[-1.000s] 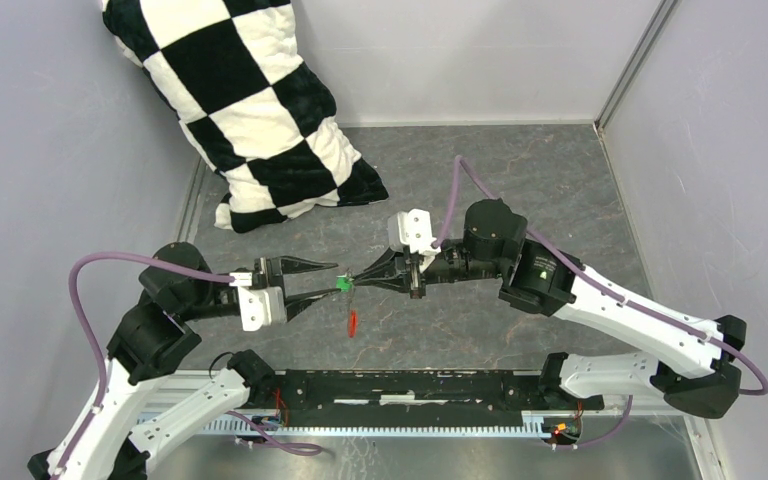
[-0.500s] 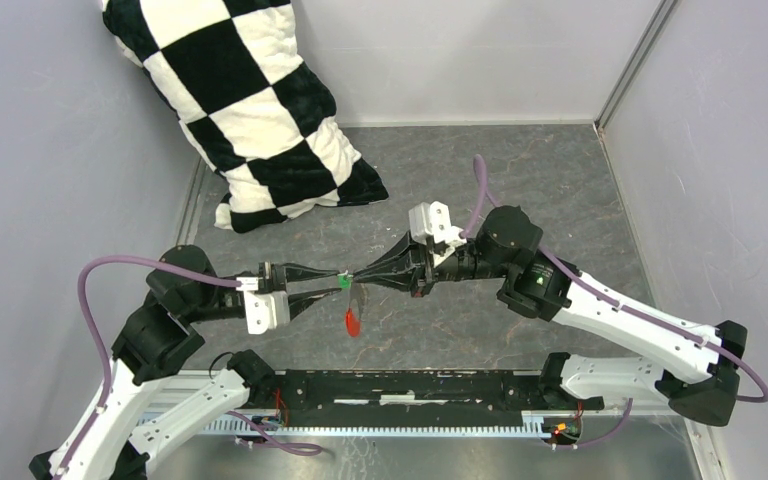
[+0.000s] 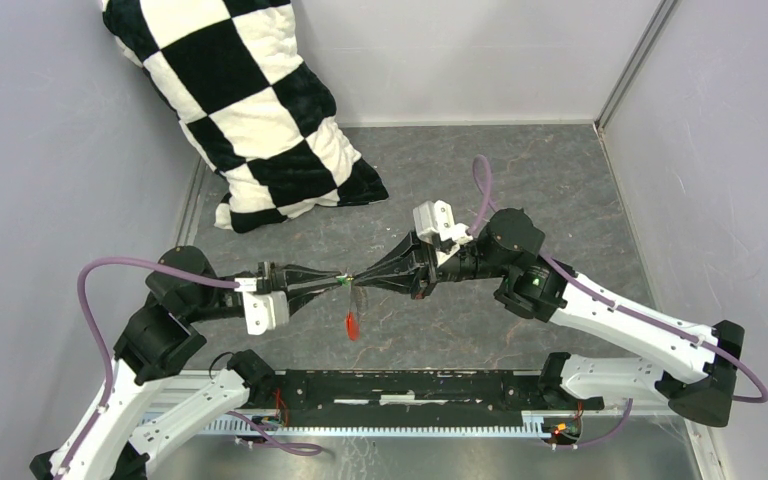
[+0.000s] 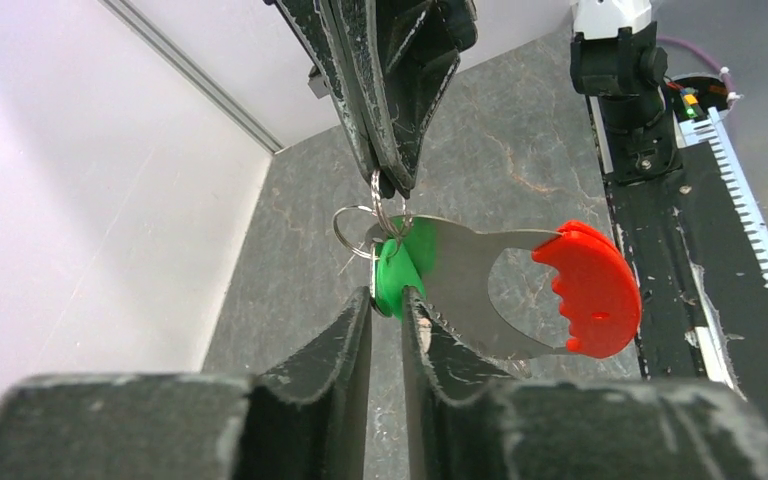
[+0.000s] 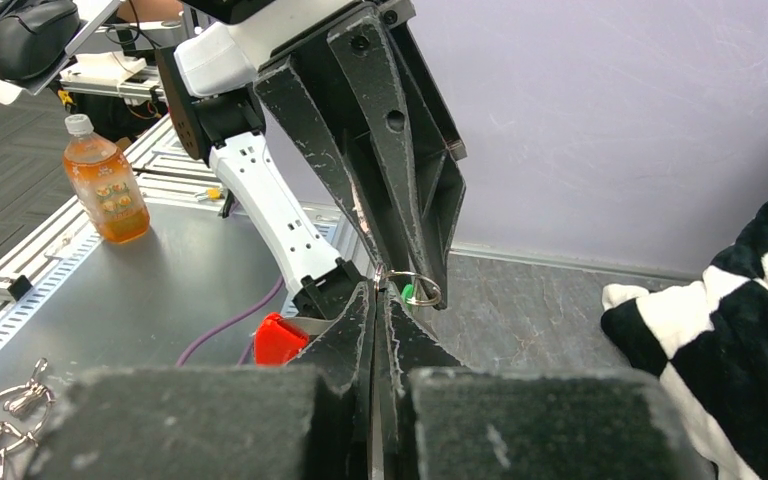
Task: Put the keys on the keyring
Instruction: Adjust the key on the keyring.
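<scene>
Above the middle of the table my two grippers meet tip to tip. The key (image 4: 396,275), tiny with a bright green head, sits between the tips of my left gripper (image 4: 388,297), which is closing on it. My right gripper (image 5: 380,287) is shut on the keyring's thin silvery ring (image 5: 417,290). The same ring (image 4: 356,226) shows just under the right fingers (image 4: 390,120) in the left wrist view. From the ring hang a flat metal piece (image 4: 470,290) and the red tag (image 4: 590,288). From above, the red tag (image 3: 352,325) dangles below the key (image 3: 344,282).
A black-and-white checkered pillow (image 3: 250,110) leans in the back left corner. Grey walls close the table on three sides. The arms' black mounting rail (image 3: 410,385) runs along the near edge. Off the table stand an orange drink bottle (image 5: 105,185) and a spare bunch of rings (image 5: 0,415).
My left gripper's jaws are closing from partly open onto the green key head. The right gripper has turned a little, still pinching the ring. The red tag still hangs below.
</scene>
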Available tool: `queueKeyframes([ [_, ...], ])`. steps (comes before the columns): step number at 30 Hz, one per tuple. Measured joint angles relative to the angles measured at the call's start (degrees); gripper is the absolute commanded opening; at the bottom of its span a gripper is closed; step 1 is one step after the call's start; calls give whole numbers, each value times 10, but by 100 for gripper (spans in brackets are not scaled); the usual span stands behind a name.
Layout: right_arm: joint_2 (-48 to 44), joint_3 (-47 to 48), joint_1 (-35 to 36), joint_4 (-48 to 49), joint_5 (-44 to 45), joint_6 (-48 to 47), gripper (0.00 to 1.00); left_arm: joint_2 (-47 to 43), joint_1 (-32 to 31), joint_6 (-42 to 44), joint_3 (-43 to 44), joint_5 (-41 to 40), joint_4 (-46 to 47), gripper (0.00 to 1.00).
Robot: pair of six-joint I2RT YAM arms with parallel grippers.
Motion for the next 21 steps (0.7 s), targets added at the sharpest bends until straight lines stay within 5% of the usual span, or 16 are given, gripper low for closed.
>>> queueKeyframes([
  [5,0,-4,-3,3,0,2,1,0,0,-1,0,0,3,2],
  [21,-28,-42,-18,33,13,16,1,-5,0,63,1,-16,-16,2],
])
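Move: The key's green head is right at the left hand's part-open fingertips, about 1 cm to their right and level with them. The wire ring that the right hand pinches lies about 1 cm farther out, 3 cm right and 3 cm up from the left hand. The red handle of the hanging plate is roughly 6 cm back, 2 cm right and 7 cm below the left hand. From the right hand, the green head is about 1 cm back, 2 cm left and 3 cm lower. The left hand stays almost in place while its fingers close from about a quarter open to nearly shut, pinching the key's green head; it then eases only about half a centimetre forward and to the left, rolling some 5 degrees about its fingers. The right hand, still pinching the wire ring, draws it about 1 cm to the right and nearly as far forward, away from the left fingertips. ##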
